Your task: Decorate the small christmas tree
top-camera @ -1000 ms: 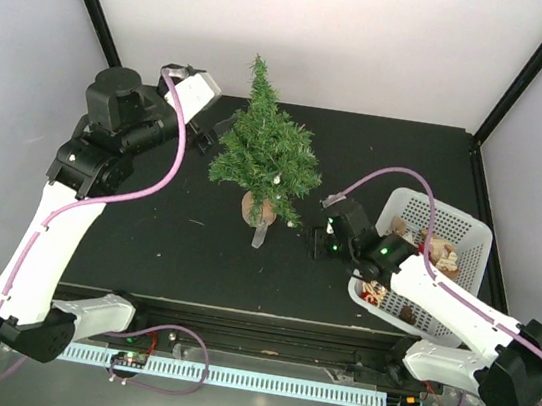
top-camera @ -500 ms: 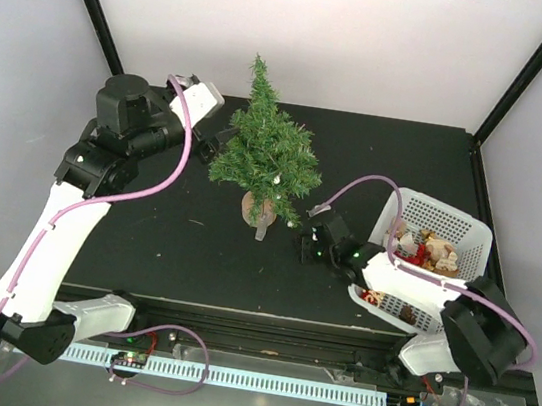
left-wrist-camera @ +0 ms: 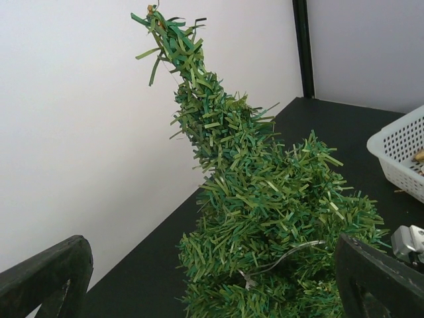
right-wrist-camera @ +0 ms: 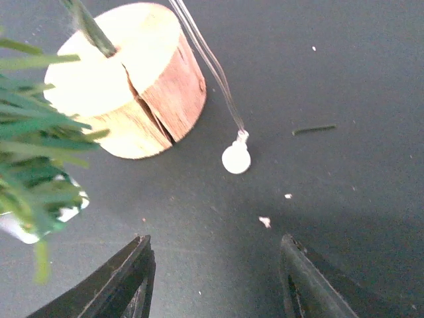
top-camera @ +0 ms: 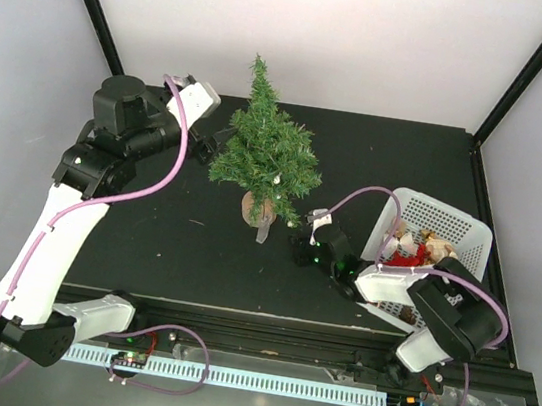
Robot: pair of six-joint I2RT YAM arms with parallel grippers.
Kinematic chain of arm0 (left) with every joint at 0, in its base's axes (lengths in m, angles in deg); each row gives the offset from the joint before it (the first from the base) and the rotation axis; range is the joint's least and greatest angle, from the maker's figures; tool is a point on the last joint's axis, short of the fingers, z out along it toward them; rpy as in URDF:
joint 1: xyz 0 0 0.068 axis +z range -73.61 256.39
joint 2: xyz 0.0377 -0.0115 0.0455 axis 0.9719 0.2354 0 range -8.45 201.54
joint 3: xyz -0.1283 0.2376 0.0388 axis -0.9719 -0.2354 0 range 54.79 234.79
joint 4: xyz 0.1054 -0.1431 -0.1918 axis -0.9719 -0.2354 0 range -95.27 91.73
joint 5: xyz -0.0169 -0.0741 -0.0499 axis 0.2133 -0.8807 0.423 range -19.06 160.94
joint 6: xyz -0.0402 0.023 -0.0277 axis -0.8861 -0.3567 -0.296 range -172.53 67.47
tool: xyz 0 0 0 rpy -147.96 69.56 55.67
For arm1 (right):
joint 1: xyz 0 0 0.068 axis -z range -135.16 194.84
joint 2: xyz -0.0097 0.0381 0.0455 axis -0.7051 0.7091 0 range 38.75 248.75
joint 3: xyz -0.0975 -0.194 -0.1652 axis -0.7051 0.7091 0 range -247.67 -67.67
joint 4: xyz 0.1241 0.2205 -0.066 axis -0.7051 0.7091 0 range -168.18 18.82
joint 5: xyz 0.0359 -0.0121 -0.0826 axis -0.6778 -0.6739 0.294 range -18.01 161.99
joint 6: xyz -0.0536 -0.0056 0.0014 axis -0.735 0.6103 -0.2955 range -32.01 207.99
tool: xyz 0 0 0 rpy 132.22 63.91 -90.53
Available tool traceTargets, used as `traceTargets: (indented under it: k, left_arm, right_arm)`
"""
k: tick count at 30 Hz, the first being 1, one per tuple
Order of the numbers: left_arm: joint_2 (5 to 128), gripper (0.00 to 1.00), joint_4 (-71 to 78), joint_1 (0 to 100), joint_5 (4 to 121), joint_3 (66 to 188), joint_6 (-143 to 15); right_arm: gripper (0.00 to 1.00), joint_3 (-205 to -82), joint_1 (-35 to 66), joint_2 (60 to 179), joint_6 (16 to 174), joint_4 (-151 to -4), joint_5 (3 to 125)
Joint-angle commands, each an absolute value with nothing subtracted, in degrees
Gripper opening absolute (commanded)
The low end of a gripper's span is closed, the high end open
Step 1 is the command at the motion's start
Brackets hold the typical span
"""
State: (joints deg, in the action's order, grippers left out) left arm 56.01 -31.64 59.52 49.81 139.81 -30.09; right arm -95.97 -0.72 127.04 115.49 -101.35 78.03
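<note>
The small christmas tree point(top-camera: 263, 151) stands at the middle back of the table on a round wooden base point(top-camera: 257, 206). A thin wire with a small white bulb point(right-wrist-camera: 236, 159) hangs down from the tree. The bulb lies on the table beside the base point(right-wrist-camera: 122, 79). My left gripper point(top-camera: 214, 142) is open at the tree's left side, and the branches point(left-wrist-camera: 265, 218) are beyond its empty fingers point(left-wrist-camera: 46, 281). A wire point(left-wrist-camera: 291, 252) runs through those branches. My right gripper point(right-wrist-camera: 215, 278) is open and low over the table just short of the bulb, with nothing between its fingers.
A white plastic basket point(top-camera: 464, 230) with several ornaments stands at the right, beside my right arm. Its corner point(left-wrist-camera: 404, 156) shows in the left wrist view. Small crumbs point(right-wrist-camera: 265, 222) and a loose needle point(right-wrist-camera: 313, 129) lie on the black table.
My right gripper has moved left and down toward the tree's base, and its jaws have narrowed slightly. My left gripper has barely shifted beside the tree.
</note>
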Motion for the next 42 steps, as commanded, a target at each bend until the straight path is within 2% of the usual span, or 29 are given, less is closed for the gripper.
traceTargets:
  k: [1,6,9,14,35,37,42]
  left_arm:
    - [55.2,0.99,-30.8,60.2,48.3,139.5,-31.0]
    - [55.4,0.99,-30.5,60.4,47.9,139.4,-31.3]
    - [55.5,0.99,-30.5,60.4,47.9,139.3,-31.3]
    - [55.5,0.99,-30.4,60.6,47.8,139.3,-31.4]
    - [55.1,0.99,-30.7,61.3,47.2,139.3,-31.8]
    - [55.1,0.99,-30.8,61.4,47.2,139.2,-31.7]
    - [55.0,0.99,-30.8,61.6,47.1,139.3,-31.9]
  right_arm:
    - [0.54,-92.8,-0.5,129.3,111.0,-118.6,79.4]
    - [0.54,-91.7,-0.4,134.4,109.3,-127.0,83.0]
    - [0.55,-89.8,-0.4,139.0,108.6,-137.3,83.9]
    - [0.56,-92.0,-0.5,144.9,108.4,-141.7,83.7]
    - [0.54,-100.6,-0.2,149.4,106.9,-135.4,89.5]
    - [0.51,-102.1,-0.2,149.8,106.3,-134.1,89.7]
    - [0.15,-104.0,-0.1,150.0,104.7,-130.7,90.0]
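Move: The loose bulb at the end of the light string is about 7 cm ahead of my right hand, 3 cm to the left and about 1 cm lower. The tree's wooden base is about 7 cm ahead of that hand and 10 cm left; the basket's middle is some 27 cm to its right, about level with it. From my left hand the bulb is about 4 cm ahead, 17 cm right and 40 cm below. I slide my half-open right hand low over the table, about 7 cm forward and a little left, past the near right side of the tree base to the bulb. On the way I tip the fingers up nearly 20 degrees towards level, with a small rise and dip. Only on arriving do I start closing them, to about a quarter open, around the bulb and its wire end. ##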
